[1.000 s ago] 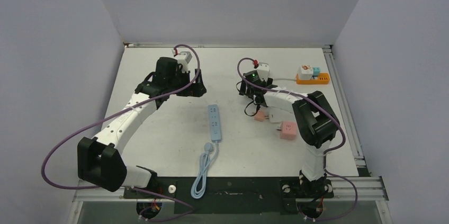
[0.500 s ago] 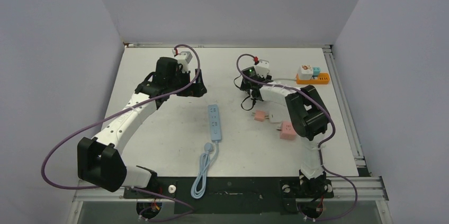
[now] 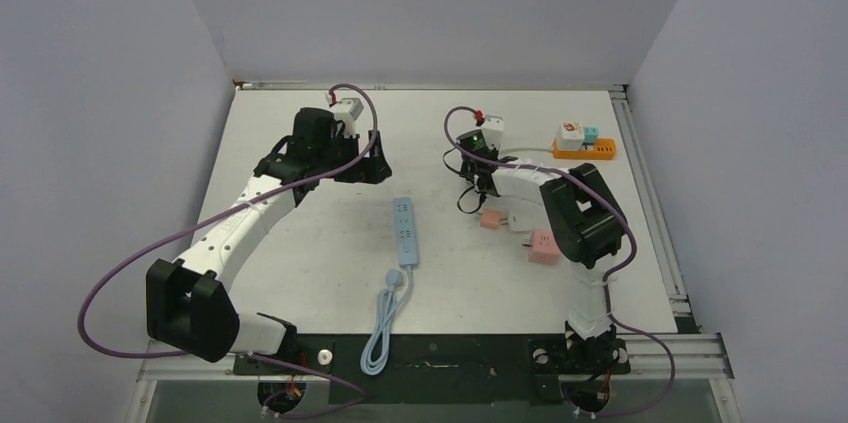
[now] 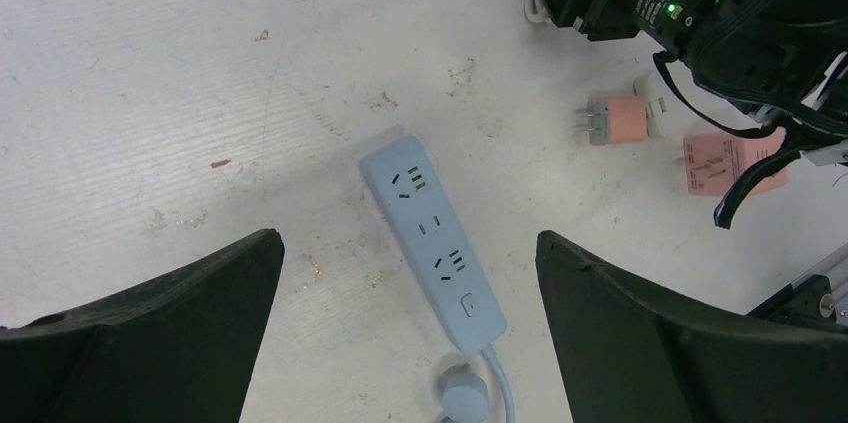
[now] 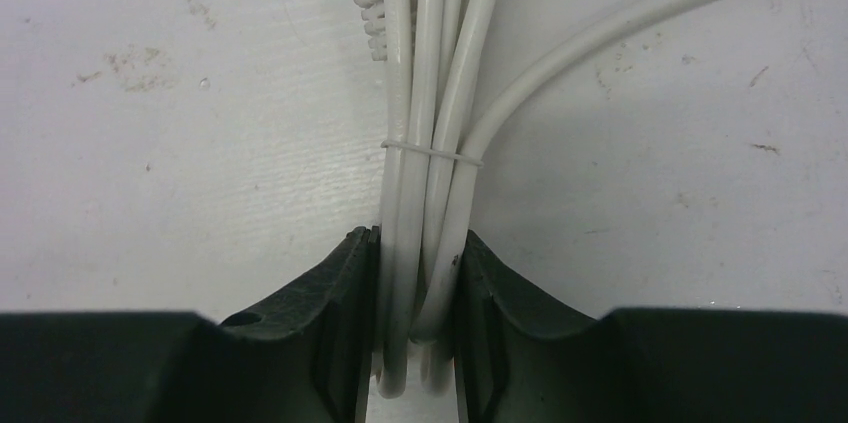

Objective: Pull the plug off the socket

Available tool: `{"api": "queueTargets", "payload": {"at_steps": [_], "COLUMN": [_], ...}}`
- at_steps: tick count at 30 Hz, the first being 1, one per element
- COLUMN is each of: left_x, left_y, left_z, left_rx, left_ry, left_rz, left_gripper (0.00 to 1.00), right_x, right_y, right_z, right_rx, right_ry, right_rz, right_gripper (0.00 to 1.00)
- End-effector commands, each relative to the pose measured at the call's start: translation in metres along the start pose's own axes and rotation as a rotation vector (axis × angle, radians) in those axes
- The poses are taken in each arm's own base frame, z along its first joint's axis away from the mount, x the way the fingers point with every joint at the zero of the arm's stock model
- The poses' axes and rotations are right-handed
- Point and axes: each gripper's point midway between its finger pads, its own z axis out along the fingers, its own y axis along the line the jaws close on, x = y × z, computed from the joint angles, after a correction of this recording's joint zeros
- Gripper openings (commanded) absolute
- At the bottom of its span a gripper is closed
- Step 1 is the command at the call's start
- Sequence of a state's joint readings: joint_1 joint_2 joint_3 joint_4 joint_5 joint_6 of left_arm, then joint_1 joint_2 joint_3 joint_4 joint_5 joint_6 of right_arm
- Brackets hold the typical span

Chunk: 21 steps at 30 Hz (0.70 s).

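The orange socket strip point(image 3: 583, 148) lies at the back right of the table, with a white plug point(image 3: 571, 133) and a small blue plug point(image 3: 592, 132) seated in it. Its white cable point(image 3: 535, 151) runs left to a tied bundle point(image 5: 428, 123). My right gripper point(image 5: 418, 273) is shut on that cable bundle, the strands pinched between its black fingers point(image 5: 340, 293); in the top view the gripper point(image 3: 474, 158) sits left of the strip. My left gripper point(image 4: 410, 238) hangs wide open above the table, holding nothing, and shows in the top view point(image 3: 360, 165) at the back left.
A light blue power strip point(image 3: 405, 231) with its coiled cord point(image 3: 383, 323) lies mid-table, also under the left gripper point(image 4: 432, 233). Two pink adaptors point(image 3: 490, 219) point(image 3: 543, 245) rest beside the right arm. A metal rail point(image 3: 650, 193) edges the table on the right.
My right gripper reached toward the back left and shut on the white cable bundle. The orange strip shifted slightly left. The left arm has not moved.
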State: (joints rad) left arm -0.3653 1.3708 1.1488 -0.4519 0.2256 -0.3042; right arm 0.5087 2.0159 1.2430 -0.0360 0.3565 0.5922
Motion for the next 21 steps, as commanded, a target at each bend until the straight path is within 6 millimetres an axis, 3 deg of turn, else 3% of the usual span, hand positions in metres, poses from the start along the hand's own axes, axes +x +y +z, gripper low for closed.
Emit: {"api": "queueTargets", "payload": {"at_steps": [1,7,11,15,21], "left_x": [-0.009,-0.007,-0.005,-0.004,-0.001], "left_y": [-0.002,0.003,0.007,0.009,0.008], "left_z": [0.002,0.006,0.009,0.011,0.014], "left_rx": [0.038,0.029,0.021,0.02,0.029], "left_ry": [-0.031,-0.019,-0.011,-0.004,0.006], "left_rz": [-0.01,-0.02,-0.027,-0.032,-0.04], "left_gripper": [0.95,1.0,1.0,1.0,1.0], "right_x": [-0.007,0.015,0.031,0.052,0.091], "right_y": [0.053,0.095,0.107,0.105,0.077], "right_z": [-0.039,-0.076,-0.098,-0.121,-0.156], "right_rx": [-0.215,-0.37,-0.429,-0.452,-0.361], "right_ry": [-0.043,-0.042,-0.011,0.039,0.09], "right_rz": [-0.093,-0.217,-0.248,-0.255,-0.304], "right_gripper": [0.05,0.05,0.05,0.05,0.05]}}
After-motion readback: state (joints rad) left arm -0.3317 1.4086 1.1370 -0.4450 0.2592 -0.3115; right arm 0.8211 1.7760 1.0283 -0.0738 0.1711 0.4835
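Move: The right hand already grips the white cable bundle; the blue socket it is bound for lies about 17 cm back and 16 cm left. The pink plug sits some 13 cm back and 3 cm right of this hand, the white adapter 14 back and 10 right, the orange socket 6 ahead and 29 right, all near its height. From the left hand the blue socket is about 6 cm back, 7 right and 19 below. Right hand draws the gripped cable about 15 cm back and 10 left towards the blue socket, turning counter-clockwise. ##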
